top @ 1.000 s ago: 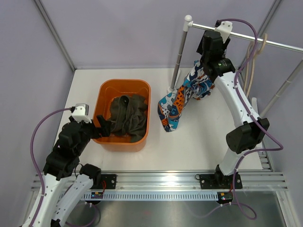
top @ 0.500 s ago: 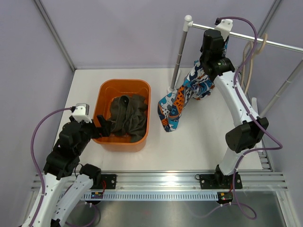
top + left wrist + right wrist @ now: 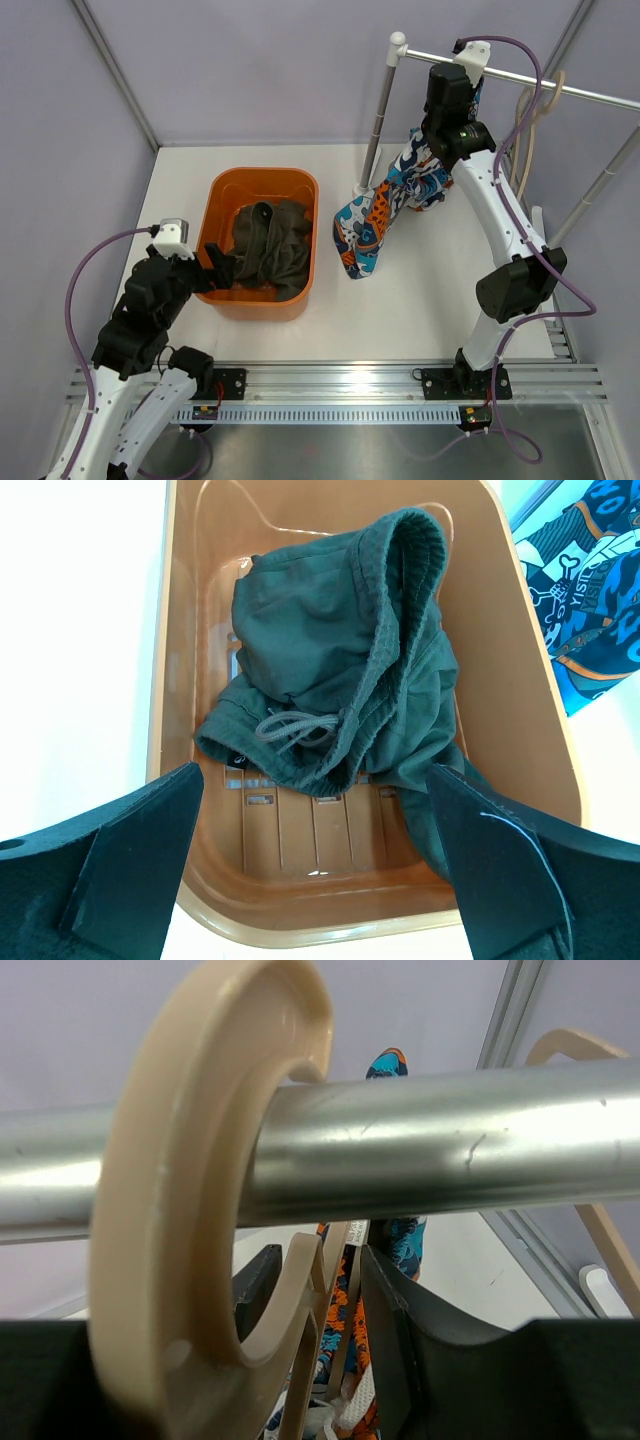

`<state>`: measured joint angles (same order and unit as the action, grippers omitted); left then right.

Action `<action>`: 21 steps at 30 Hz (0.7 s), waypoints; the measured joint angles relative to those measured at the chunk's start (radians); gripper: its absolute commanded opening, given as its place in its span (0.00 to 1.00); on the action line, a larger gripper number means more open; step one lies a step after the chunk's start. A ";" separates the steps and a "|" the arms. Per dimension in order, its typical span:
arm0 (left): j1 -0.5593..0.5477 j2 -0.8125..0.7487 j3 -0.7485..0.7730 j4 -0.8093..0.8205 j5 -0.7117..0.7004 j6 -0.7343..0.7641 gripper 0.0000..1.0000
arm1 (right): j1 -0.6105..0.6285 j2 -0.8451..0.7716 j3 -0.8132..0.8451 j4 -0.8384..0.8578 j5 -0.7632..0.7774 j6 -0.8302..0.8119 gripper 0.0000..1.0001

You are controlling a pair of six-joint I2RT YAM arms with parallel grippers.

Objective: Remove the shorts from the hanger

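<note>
The printed shorts point(image 3: 385, 205) hang from a beige hanger point(image 3: 200, 1160) hooked over the metal rail point(image 3: 520, 78), their lower end reaching the table. They also show in the right wrist view point(image 3: 345, 1330) and the left wrist view point(image 3: 590, 590). My right gripper point(image 3: 440, 100) is up under the rail. In the right wrist view this gripper point(image 3: 335, 1270) is closing on the hanger's neck just below the hook. The olive-green shorts point(image 3: 265, 245) lie crumpled in the orange bin point(image 3: 262, 175). My left gripper point(image 3: 312, 810) hovers open over the bin's near rim, holding nothing.
The rail rests on an upright post point(image 3: 378, 120) standing behind the printed shorts. A second, bare beige hanger point(image 3: 535, 110) hangs further right on the rail. Grey walls close off the back and both sides.
My right gripper's jaws have closed in on the hanger's neck, and the gripper has shifted slightly up toward the rail. The left arm and both shorts have not moved.
</note>
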<state>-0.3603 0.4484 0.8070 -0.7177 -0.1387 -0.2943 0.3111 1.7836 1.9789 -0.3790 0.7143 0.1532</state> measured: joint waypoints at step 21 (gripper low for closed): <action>0.000 0.000 0.000 0.000 0.000 0.000 0.99 | -0.006 0.000 0.023 -0.040 0.001 -0.009 0.00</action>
<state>-0.3607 0.4484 0.8070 -0.7174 -0.1387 -0.2943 0.3054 1.7836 2.0014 -0.4191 0.7155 0.1444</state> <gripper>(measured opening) 0.988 0.113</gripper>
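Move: Just under the metal rail, the right hand has the neck of the patterned shorts' hanger between its parted fingers, within about 1 cm of level and 1 cm to its left. The rail passes some 4 cm above and 3 cm back; the shorts' middle hangs roughly 18 cm below, 8 cm back and 7 cm left. Two empty hangers are about 12 cm right, 3 cm back and 8 cm lower. From the left hand, that neck lies some 32 cm ahead, 46 cm right and 15 cm up. Closing on the hanger just below its hook, the right fingers go from nearly half open to almost shut and pinch the neck between their pads. The hand stays practically in place under the rail, easing only about half a centimetre right and back, with no real turn of the wrist. ##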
